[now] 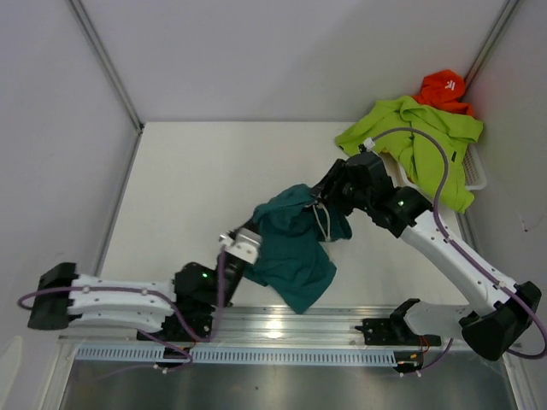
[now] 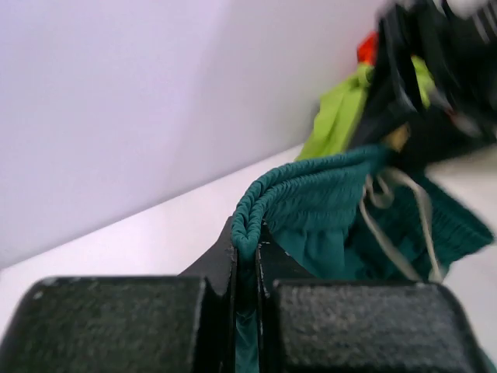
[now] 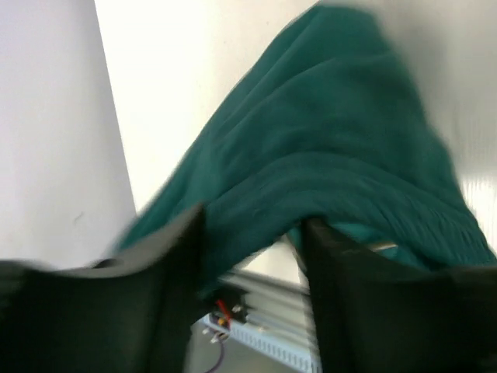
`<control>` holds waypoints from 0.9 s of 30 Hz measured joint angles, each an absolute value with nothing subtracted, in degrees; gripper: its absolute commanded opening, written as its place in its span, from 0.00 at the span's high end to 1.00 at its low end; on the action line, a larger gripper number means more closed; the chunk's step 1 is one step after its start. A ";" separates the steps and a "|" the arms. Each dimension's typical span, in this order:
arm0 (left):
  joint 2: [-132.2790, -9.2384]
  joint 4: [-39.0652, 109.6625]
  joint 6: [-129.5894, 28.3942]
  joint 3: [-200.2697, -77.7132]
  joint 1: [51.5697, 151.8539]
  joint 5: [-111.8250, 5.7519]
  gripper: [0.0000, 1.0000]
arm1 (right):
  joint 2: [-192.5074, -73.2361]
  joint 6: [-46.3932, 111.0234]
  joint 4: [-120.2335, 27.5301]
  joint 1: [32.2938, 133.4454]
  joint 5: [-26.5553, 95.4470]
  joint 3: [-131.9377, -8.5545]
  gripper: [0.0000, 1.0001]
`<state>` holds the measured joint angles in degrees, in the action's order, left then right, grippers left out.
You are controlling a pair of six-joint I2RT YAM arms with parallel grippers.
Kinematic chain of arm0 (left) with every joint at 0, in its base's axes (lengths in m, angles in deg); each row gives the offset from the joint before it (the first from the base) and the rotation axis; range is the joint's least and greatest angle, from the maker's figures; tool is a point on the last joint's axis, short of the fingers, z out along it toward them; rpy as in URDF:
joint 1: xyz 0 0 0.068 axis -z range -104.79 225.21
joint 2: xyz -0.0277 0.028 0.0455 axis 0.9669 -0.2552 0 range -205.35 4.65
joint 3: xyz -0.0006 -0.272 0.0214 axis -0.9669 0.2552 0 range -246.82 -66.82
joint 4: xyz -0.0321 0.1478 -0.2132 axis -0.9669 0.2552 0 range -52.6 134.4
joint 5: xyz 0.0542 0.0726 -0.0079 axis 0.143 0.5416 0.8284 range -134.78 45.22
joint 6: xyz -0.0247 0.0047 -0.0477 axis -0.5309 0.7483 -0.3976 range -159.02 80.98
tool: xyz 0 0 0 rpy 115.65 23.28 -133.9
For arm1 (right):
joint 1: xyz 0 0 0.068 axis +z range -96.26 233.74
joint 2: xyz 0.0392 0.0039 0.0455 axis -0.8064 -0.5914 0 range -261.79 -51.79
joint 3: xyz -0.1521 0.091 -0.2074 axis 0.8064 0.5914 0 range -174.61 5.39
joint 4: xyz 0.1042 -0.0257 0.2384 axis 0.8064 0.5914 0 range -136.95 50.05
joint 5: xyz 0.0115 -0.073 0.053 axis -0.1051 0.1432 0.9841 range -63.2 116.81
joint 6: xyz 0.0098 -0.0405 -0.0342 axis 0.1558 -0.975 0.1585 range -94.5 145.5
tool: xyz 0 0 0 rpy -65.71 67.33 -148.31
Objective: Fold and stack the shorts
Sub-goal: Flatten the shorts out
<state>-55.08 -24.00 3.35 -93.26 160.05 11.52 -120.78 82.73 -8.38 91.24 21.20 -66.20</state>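
Observation:
The teal shorts (image 1: 295, 248) hang bunched between the two arms at the table's middle, with the white drawstring (image 1: 322, 224) dangling. My left gripper (image 1: 255, 237) is shut on the elastic waistband edge (image 2: 247, 221), and the fabric is pinched flat between its fingers (image 2: 247, 256). My right gripper (image 1: 325, 201) is at the far side of the same bundle. Its jaws stand apart in the right wrist view (image 3: 255, 221), and teal cloth (image 3: 326, 148) drapes loosely over and between them. The lime green shorts (image 1: 419, 141) lie over the basket at the back right.
A white plastic basket (image 1: 475, 176) stands in the back right corner under the green cloth, with an orange garment (image 1: 443, 88) behind it. Grey walls enclose the table on the left, back and right. A metal rail (image 1: 282, 329) runs along the near edge.

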 measured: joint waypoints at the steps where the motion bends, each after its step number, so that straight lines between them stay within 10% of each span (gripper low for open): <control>1: -49.13 -17.08 -2.42 -93.85 158.45 9.86 1.00 | -121.04 80.46 -9.08 90.87 21.68 -65.77 0.33; 8: -32.32 13.50 -26.90 -98.90 148.31 2.38 1.00 | -115.23 66.65 -18.94 88.81 27.58 -51.25 0.04; 27: -33.37 39.27 -36.10 -107.90 147.92 -6.93 1.00 | -97.24 37.69 -46.52 95.09 41.11 -23.76 0.01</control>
<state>-33.37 39.27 -36.10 -107.90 147.92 -6.93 -97.24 37.69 -46.52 95.09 41.11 -23.76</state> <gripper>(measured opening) 0.041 0.993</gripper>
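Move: The hanging body of the shorts lies about 8 cm back, 4 cm left and 10 cm below the half-open right hand; from the left hand, which already pinches the waistband, it is level in reach, some 12 cm right and 13 cm down. The drawstring dangles about 4 cm back, 2 cm right and 5 cm below the right hand. The green shirt lies roughly 20 cm ahead, 28 cm right and 14 cm lower. The waistband comes free of the right fingers as they open wide; that hand drops and draws back about 8 cm each way beside the shorts, turning counter-clockwise some 40 degrees and levelling its fingers towards the cloth. The left hand keeps its pinch, swings some 6 cm left and 4 cm up, then eases partly back down and right, tipping its fingers down. ##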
